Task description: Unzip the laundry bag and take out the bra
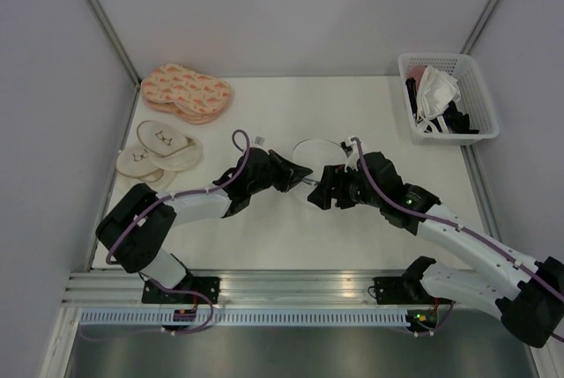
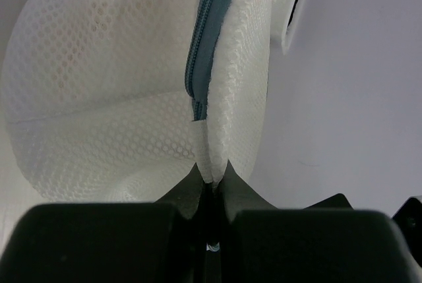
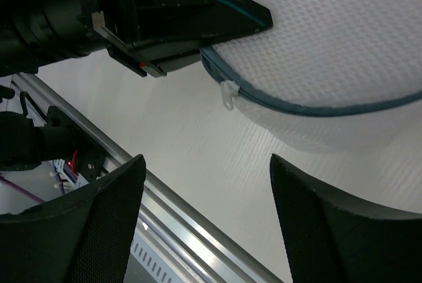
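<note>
The laundry bag [image 1: 315, 150], a round white mesh pouch with a blue-grey zip [image 2: 206, 39] round its rim, lies mid-table between both arms. My left gripper [image 1: 303, 176] [image 2: 212, 172] is shut on the bag's mesh edge just below the zip's end. In the right wrist view the bag [image 3: 343, 39] fills the upper right, and its small white zip pull [image 3: 229, 94] hangs off the rim beside the left gripper's fingers [image 3: 217, 16]. My right gripper [image 1: 320, 188] [image 3: 206, 161] is open, a little short of the pull, with nothing between its fingers. The bra is hidden.
A white lattice basket [image 1: 471, 105] with white and dark items stands at the back right. Pink patterned pads [image 1: 187, 92] and cream pads [image 1: 159, 152] lie at the back left. A metal rail [image 1: 291, 285] runs along the near edge.
</note>
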`<state>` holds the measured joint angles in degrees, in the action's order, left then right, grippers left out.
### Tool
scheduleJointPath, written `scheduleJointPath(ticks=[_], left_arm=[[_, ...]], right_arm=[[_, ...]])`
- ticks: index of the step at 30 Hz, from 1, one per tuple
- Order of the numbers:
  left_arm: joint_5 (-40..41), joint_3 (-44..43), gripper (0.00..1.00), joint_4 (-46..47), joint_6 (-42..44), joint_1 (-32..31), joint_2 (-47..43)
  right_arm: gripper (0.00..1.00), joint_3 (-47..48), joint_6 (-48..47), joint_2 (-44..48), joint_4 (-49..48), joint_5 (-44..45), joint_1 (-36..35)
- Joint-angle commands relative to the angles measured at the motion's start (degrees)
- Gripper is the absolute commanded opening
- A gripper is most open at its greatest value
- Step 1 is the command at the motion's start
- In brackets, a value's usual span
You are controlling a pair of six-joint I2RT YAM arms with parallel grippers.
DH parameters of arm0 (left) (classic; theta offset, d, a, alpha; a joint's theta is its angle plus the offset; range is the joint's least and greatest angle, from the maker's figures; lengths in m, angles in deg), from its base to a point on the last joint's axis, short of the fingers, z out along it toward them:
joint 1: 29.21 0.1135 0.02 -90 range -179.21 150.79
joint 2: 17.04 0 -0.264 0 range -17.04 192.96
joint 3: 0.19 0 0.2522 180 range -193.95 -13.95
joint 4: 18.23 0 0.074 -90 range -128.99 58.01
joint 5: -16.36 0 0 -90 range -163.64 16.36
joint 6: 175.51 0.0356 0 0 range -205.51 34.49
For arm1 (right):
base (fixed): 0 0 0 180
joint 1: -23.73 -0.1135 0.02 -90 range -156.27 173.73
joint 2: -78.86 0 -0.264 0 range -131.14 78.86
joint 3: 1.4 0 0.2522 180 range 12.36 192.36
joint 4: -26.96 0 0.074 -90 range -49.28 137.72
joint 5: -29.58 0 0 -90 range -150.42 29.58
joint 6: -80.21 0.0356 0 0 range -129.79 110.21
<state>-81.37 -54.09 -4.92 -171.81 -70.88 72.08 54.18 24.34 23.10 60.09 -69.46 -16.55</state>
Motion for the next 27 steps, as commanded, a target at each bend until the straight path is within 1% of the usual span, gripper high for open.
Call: scheduleJointPath(ticks=[1, 6, 9, 10, 13, 15, 16, 17, 22, 24, 25, 27], left_arm=[[0.0, -0.5, 0.02, 0.0, 2.6, -0.4, -2.7], [-0.4, 1.3, 0.02, 0.6, 2.5, -0.7, -4.5], [-0.3, 1.7, 0.02, 0.4, 2.3, -0.8, -5.3], [-0.4, 2.1, 0.02, 1.0, 2.1, -0.9, -5.4], [-1.3, 2.4, 0.02, 2.6, 1.3, -1.0, -5.3], [-1.5, 2.8, 0.02, 3.6, 0.8, -1.2, -5.0], [-1.5, 2.9, 0.02, 4.0, 0.7, -1.4, -5.0], [-1.6, 2.8, 0.02, 4.1, 0.6, -1.4, -4.9], [-2.5, 2.7, 0.02, 5.6, 0.0, -1.7, -4.8], [-2.6, 2.7, 0.02, 6.0, -0.2, -1.8, -4.8], [-2.7, 2.8, 0.02, 6.1, -0.3, -2.0, -4.9], [-2.6, 2.9, 0.02, 6.4, -0.4, -2.3, -5.1]], right_arm=[[0.8, 4.7, 1.9, -3.5, -5.3, 3.9, -2.2], [0.78, 6.4, 1.6, -7.3, -6.5, 6.3, -2.8], [0.74, 7.2, 2.0, -9.2, -7.5, 6.1, -2.8], [0.72, 7.7, 2.2, -9.6, -7.5, 6.0, -2.9], [0.69, 7.7, 2.8, -11.2, -8.3, 5.8, -3.1], [0.65, 7.5, 3.0, -11.6, -8.7, 5.8, -3.3], [0.6, 7.4, 3.1, -11.6, -8.7, 5.9, -3.4], [0.56, 7.4, 3.3, -11.6, -8.7, 6.1, -3.4], [0.42, 7.0, 3.1, -11.1, -8.2, 7.7, -3.7], [0.41, 7.0, 3.0, -10.8, -7.6, 8.7, -3.7], [0.37, 6.8, 2.7, -10.5, -7.4, 8.7, -3.6], [0.34, 6.7, 2.4, -10.3, -6.9, 10.1, -3.7]])
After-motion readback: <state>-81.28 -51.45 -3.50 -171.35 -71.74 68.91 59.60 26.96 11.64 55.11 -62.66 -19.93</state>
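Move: From the right hand, the zipper pull is about 5 cm ahead, 4 cm to the left and 2 cm lower. The bag corner pinched in the left fingers is about 6 cm ahead, 5 cm left and roughly 1 cm higher, and the laundry bag's body is centred about 6 cm ahead, 2 cm left and 6 cm below. From the left hand, the pull hangs about 2 cm back, 2 cm to the right and 3 cm below. Bring the right gripper forward and left, about 4 cm in all and almost level, in under the left fingertips to the zipper pull. Narrow its wide-open fingers to roughly a third around the pull, mostly once the hand has nearly arrived. Keep the left gripper shut on the bag corner, easing it about 1 cm back and 1 cm up. ##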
